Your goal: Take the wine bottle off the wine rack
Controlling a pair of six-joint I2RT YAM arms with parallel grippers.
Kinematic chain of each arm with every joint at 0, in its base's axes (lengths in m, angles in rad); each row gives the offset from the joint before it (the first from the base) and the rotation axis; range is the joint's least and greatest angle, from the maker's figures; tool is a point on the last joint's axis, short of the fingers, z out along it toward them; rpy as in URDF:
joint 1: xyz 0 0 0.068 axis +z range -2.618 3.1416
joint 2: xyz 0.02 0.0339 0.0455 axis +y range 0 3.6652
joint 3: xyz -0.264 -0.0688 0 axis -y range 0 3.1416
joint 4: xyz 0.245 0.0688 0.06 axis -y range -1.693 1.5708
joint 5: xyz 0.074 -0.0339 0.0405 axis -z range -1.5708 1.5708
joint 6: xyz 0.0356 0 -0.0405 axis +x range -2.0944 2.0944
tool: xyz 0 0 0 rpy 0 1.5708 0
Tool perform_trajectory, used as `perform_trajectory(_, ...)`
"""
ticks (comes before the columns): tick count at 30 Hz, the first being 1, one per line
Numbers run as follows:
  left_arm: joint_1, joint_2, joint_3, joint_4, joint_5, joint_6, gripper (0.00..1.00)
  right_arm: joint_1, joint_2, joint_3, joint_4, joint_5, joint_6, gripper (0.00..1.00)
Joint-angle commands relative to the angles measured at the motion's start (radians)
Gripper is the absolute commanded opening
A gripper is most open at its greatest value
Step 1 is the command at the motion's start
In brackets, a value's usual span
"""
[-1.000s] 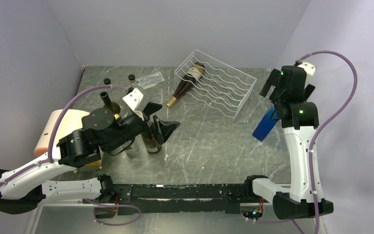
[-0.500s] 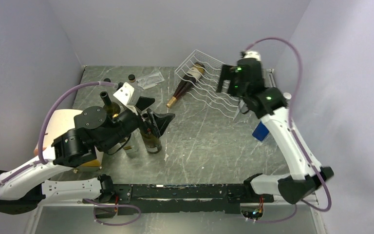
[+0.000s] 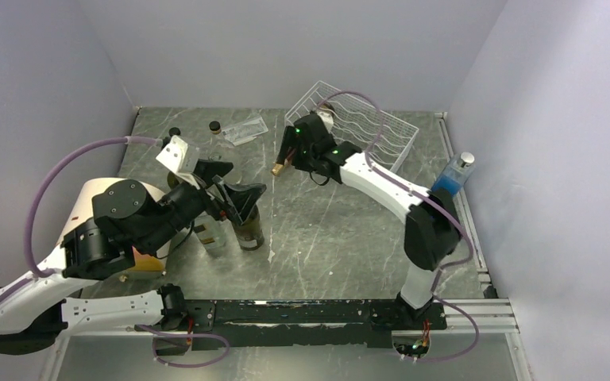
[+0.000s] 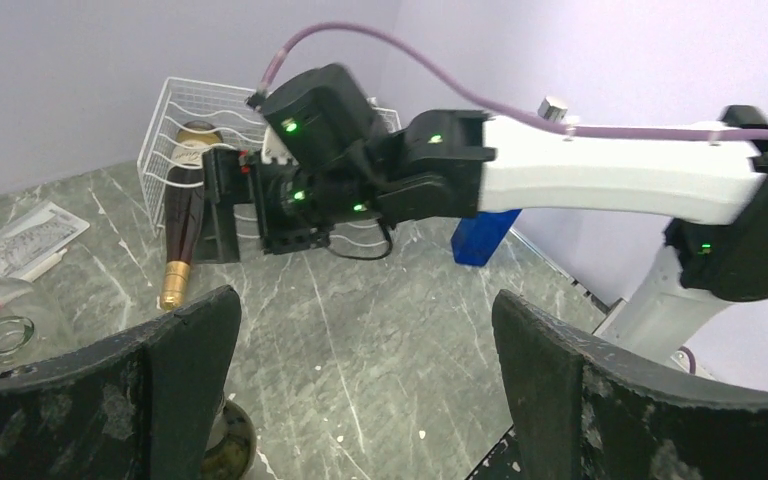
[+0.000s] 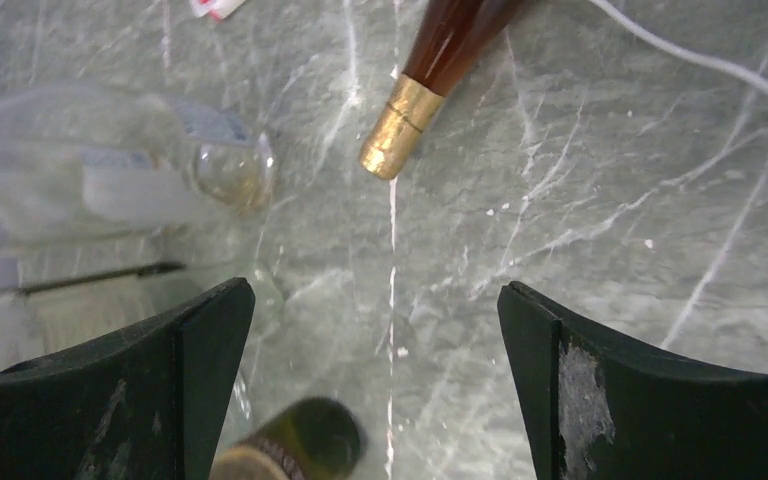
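The wine bottle (image 4: 186, 200) is dark brown with a cream label and a gold cap (image 5: 399, 126). It lies in the leftmost cradle of the white wire wine rack (image 3: 377, 127), its neck sticking out over the table. My right gripper (image 3: 284, 155) hovers open above that neck, covering most of the bottle from above. In the right wrist view the gold cap lies ahead of the right gripper (image 5: 375, 380), outside its fingers. My left gripper (image 3: 234, 184) is open over the standing bottles at the left, holding nothing. The left wrist view has tabletop between the left gripper's (image 4: 365, 390) fingers and part of a dark bottle beside the left finger.
Upright green bottles (image 3: 249, 230) and a clear bottle (image 3: 211, 236) stand under my left gripper. A cream cylinder (image 3: 99, 198) sits at the left. A blue bottle (image 3: 452, 179) stands at the right edge. A paper packet (image 3: 245, 128) lies and black-capped bottles stand at the back left.
My right arm has swung from the right edge across the rack to the bottle's neck, uncovering the blue bottle. My left arm has drawn back a little to the left.
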Motion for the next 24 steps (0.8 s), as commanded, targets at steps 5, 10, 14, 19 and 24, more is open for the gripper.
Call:
perform_trajectory(5,0.005,-0.017,0.010,-0.045,-0.016,-0.010,1.00,0.000,0.265,0.215,0.003,0.056,0.232,0.98)
perform_trajectory(10,0.004,-0.020,0.000,-0.045,-0.009,-0.005,1.00,0.009,0.396,0.285,-0.024,0.113,0.326,0.98)
perform_trajectory(14,0.005,-0.022,-0.011,-0.025,0.018,-0.005,1.00,0.012,0.469,0.332,-0.055,0.161,0.380,0.98)
perform_trajectory(19,0.005,-0.015,-0.013,-0.028,0.035,-0.012,1.00,0.012,0.544,0.364,-0.007,0.145,0.357,0.90)
perform_trajectory(24,0.005,-0.015,-0.012,-0.033,0.041,-0.027,1.00,0.012,0.582,0.360,0.061,0.138,0.328,0.72)
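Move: The amber wine bottle's gold-capped neck lies about 8 cm ahead of the right hand, 6 cm to its left and 15 cm below. From this hand, the white rack's middle is some 15 cm ahead and 16 cm right, and a standing clear bottle about 4 cm ahead and 16 cm left. The paper packet lies roughly 17 cm ahead, 14 cm left. From the left hand, the neck is some 29 cm ahead, 5 cm right and far below. No grip yet: the right hand swoops down about 15 cm onto the wine bottle's neck, also going some 7 cm forward and 5 cm left, the sideways travel mostly early. Its wrist turns about 15 degrees clockwise and tips further down, and late in the descent the wide-open fingers begin to close, one on each side of the gold cap. ##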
